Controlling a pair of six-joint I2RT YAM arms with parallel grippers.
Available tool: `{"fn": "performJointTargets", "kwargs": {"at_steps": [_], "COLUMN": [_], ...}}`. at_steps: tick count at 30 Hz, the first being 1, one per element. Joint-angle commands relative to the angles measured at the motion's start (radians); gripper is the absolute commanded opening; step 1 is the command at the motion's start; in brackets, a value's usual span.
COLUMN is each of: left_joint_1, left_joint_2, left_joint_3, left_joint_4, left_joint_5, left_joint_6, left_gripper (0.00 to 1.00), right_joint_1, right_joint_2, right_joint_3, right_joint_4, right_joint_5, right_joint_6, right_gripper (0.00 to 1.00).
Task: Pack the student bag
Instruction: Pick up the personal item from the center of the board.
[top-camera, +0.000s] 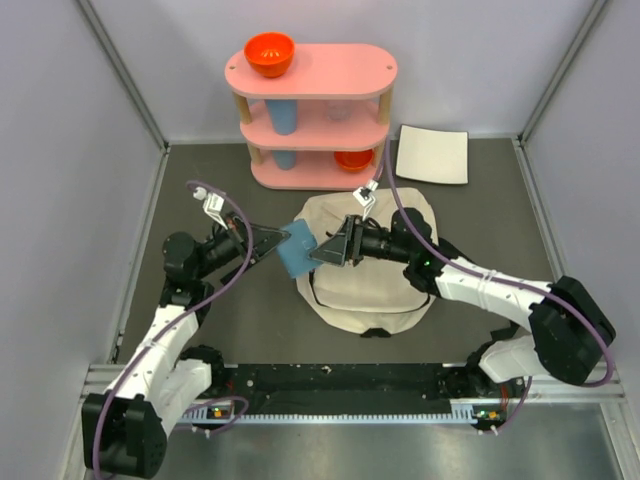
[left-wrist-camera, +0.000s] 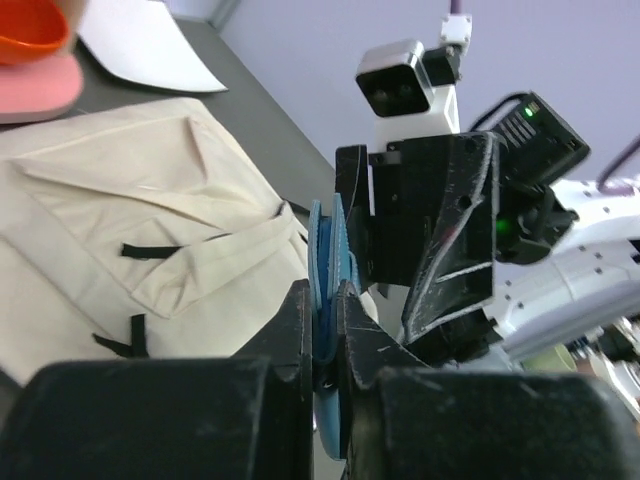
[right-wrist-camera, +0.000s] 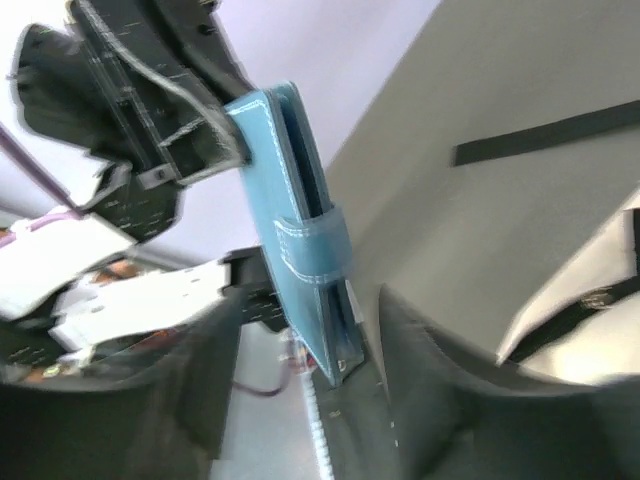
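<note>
The student bag (top-camera: 370, 290), a cream fabric backpack with black straps, lies flat at mid-table. Just left of it, above the table, a blue leather wallet (top-camera: 296, 252) hangs between both grippers. My left gripper (top-camera: 283, 240) is shut on the wallet's left edge; in the left wrist view the wallet (left-wrist-camera: 328, 250) is pinched between the black fingers of my left gripper (left-wrist-camera: 325, 310), with the bag (left-wrist-camera: 120, 220) behind. My right gripper (top-camera: 322, 250) stands open around the wallet's other end. In the right wrist view the wallet (right-wrist-camera: 295, 230) has gaps to both fingers of my right gripper (right-wrist-camera: 310, 310), over the bag (right-wrist-camera: 480, 150).
A pink three-tier shelf (top-camera: 310, 70) stands at the back, with an orange bowl (top-camera: 269, 53) on top, a blue cup (top-camera: 283, 118) on the middle tier and another orange bowl (top-camera: 352, 160) at the bottom. A flat white sheet (top-camera: 432, 154) lies to its right.
</note>
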Motion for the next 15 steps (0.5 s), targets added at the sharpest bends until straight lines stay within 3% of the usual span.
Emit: {"fn": "performJointTargets", "kwargs": {"at_steps": [1, 3, 6, 10, 15], "left_joint_1": [0.001, 0.004, 0.006, 0.006, 0.001], "left_joint_2": [-0.093, -0.138, -0.161, -0.112, -0.075], "left_joint_3": [-0.026, -0.035, -0.055, -0.098, -0.136], "left_joint_4": [-0.039, -0.038, 0.044, 0.223, 0.318], "left_joint_5": [-0.214, -0.315, -0.390, -0.391, -0.372], "left_joint_6": [0.014, -0.027, -0.153, -0.273, -0.320], "left_gripper": [0.00, 0.00, 0.00, 0.00, 0.00], "right_joint_1": [-0.003, 0.000, 0.005, 0.025, 0.040], "right_joint_2": [-0.089, -0.117, -0.151, -0.131, -0.036], "right_joint_3": [-0.030, -0.100, -0.151, -0.146, -0.188], "right_joint_4": [-0.092, -0.032, 0.042, 0.125, 0.417], "right_joint_5": [0.290, 0.388, 0.450, 0.430, 0.364], "right_joint_6": [0.003, 0.048, 0.083, 0.106, 0.221], "right_gripper": [0.73, 0.85, 0.90, 0.90, 0.91]}}
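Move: The left hand already has the personal item, a blue wallet, pinched by one edge; its middle lies about 3 cm to that hand's right and 3 cm back. From the right hand, already loosening, it is some 4 cm left and 2 cm ahead. The bag's middle is roughly 19 cm right of the left hand, 3 cm ahead and 24 cm below; a black strap lies 10 cm left, 2 cm ahead, 27 cm below. Pulling apart, the two hands finish the handover: the left keeps its pinch on the wallet and goes about 4 cm left and forward, rising 2 cm, turning some 20 degrees counter-clockwise with its fingers tipping up. The right spreads its fingers nearly wide, backs off 3–4 cm to its right and forward, dips 3 cm and comes back up, swinging 20 degrees clockwise. ##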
